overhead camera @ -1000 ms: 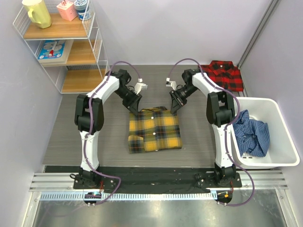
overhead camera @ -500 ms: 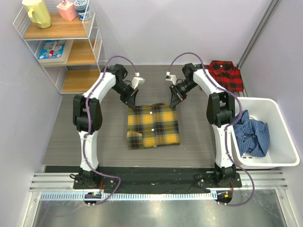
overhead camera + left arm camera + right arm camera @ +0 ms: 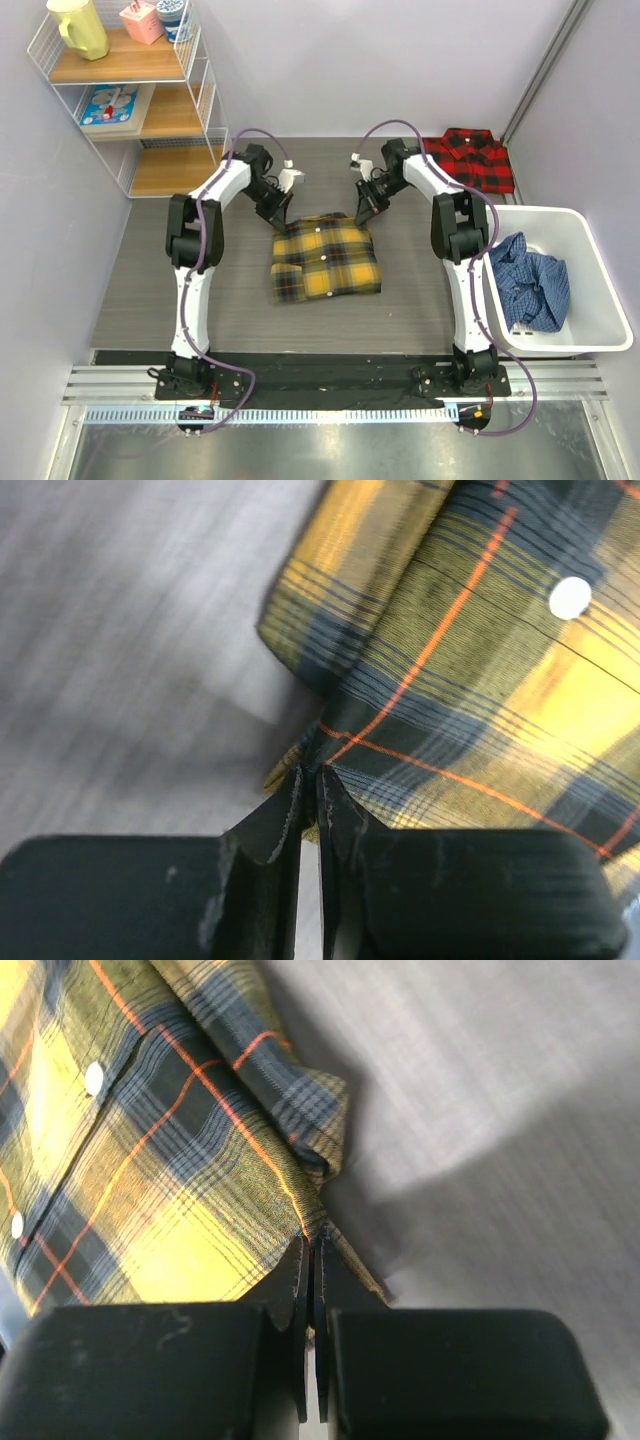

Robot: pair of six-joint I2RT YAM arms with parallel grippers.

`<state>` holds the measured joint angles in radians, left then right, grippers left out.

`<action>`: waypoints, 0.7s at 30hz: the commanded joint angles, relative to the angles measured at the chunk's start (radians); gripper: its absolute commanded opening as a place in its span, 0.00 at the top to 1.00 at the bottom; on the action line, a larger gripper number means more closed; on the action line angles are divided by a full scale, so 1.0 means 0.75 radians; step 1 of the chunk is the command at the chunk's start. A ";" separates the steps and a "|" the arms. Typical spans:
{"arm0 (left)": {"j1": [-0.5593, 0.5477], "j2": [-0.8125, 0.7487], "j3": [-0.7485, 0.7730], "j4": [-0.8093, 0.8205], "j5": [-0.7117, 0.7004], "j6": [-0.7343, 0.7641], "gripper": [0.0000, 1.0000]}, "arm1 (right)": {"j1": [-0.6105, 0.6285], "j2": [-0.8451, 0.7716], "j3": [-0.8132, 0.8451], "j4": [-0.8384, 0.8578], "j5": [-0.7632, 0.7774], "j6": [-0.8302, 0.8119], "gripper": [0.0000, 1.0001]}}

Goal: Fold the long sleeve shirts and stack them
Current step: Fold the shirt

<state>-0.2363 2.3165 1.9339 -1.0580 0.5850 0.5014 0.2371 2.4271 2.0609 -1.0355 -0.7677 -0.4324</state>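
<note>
The yellow plaid long sleeve shirt lies folded in the middle of the grey table. My left gripper is shut on its far left corner, and the left wrist view shows the fingertips pinching the yellow cloth. At the far right corner my right gripper is shut too, its tips clamping the hem of the shirt. Both pinched corners are raised a little off the table. The red-and-black shirt lies folded at the back right.
A white bin at the right edge holds a crumpled blue shirt. A wire shelf with cups and boxes stands at the back left. Bare grey tabletop surrounds the yellow shirt.
Both grippers have closed on the yellow shirt's far corners. The shirt has slid a little toward the back of the table with them.
</note>
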 commanded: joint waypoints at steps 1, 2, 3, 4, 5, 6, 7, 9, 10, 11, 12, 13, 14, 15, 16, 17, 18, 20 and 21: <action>0.037 0.038 0.084 0.132 -0.126 -0.084 0.90 | -0.028 -0.045 -0.003 0.243 0.089 0.165 0.94; 0.037 0.039 0.097 0.134 -0.121 -0.100 0.88 | -0.026 -0.062 -0.011 0.284 0.091 0.212 0.86; 0.041 0.041 0.115 0.128 -0.113 -0.112 0.80 | -0.026 -0.074 -0.007 0.292 0.085 0.229 0.78; 0.041 0.028 0.115 0.130 -0.109 -0.128 0.72 | -0.032 -0.090 -0.001 0.293 0.079 0.241 0.69; 0.043 -0.018 0.099 0.161 -0.103 -0.155 0.65 | -0.032 -0.139 0.013 0.297 0.077 0.284 0.62; 0.047 -0.063 0.074 0.183 -0.097 -0.169 0.56 | -0.038 -0.166 0.015 0.295 0.069 0.298 0.54; 0.051 -0.110 0.050 0.210 -0.085 -0.182 0.51 | -0.054 -0.207 0.013 0.297 0.042 0.313 0.40; 0.051 -0.290 -0.036 0.277 -0.062 -0.220 0.39 | -0.075 -0.340 -0.015 0.295 0.013 0.325 0.29; 0.051 -0.351 -0.067 0.298 -0.054 -0.235 0.37 | -0.091 -0.385 -0.025 0.295 0.001 0.325 0.19; 0.051 -0.512 -0.136 0.326 -0.048 -0.255 0.21 | -0.095 -0.480 -0.044 0.295 -0.011 0.321 0.13; 0.051 -0.593 -0.199 0.414 -0.042 -0.310 0.15 | -0.099 -0.530 -0.058 0.295 -0.021 0.303 0.01; 0.049 -0.695 -0.261 0.463 -0.038 -0.341 0.01 | -0.099 -0.577 -0.077 0.299 -0.030 0.290 0.00; 0.047 -0.858 -0.401 0.524 -0.011 -0.372 0.00 | -0.099 -0.685 -0.135 0.303 -0.088 0.280 0.00; 0.045 -0.950 -0.471 0.651 0.003 -0.485 0.00 | -0.097 -0.734 -0.179 0.319 -0.132 0.280 0.00; 0.045 -1.024 -0.551 0.737 0.034 -0.549 0.00 | -0.097 -0.793 -0.305 0.388 -0.177 0.302 0.00; 0.043 -1.092 -0.647 0.819 0.075 -0.637 0.00 | -0.099 -0.843 -0.389 0.472 -0.234 0.400 0.00; 0.045 -1.222 -0.818 0.903 0.107 -0.743 0.00 | -0.099 -0.926 -0.475 0.560 -0.248 0.516 0.00; 0.041 -1.321 -0.950 1.032 0.215 -0.975 0.00 | -0.097 -0.966 -0.706 0.785 -0.498 0.805 0.00; 0.017 -1.370 -1.066 1.077 0.344 -1.016 0.00 | -0.089 -0.958 -0.784 0.885 -0.634 0.893 0.00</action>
<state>-0.2020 1.3708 1.3674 -0.4797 0.6167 0.0399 0.1490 1.7176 1.7046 -0.6437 -0.8970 -0.0818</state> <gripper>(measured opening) 0.996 0.995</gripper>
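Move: Both hands hold the far edge of the folded yellow shirt near its corners. The shirt's middle lies about 8 cm back and 9 cm to the right of the left hand, and roughly 10 cm back and 7 cm left of the right hand, some 2 cm lower. The red shirt is about 17 cm ahead and 20 cm right of the right hand; the shelf's bottom board is roughly 16 cm ahead and 20 cm left of the left hand. Forward first, low over the table and away from the bases, both hands carry on some 4 cm at the yellow shirt's far corners while their fingers open and let go of the cloth. Then both rise fast, about 25 cm up, drawing back past where they began, fingers wide open and wrists swinging the fingertips up, forward and inward. ##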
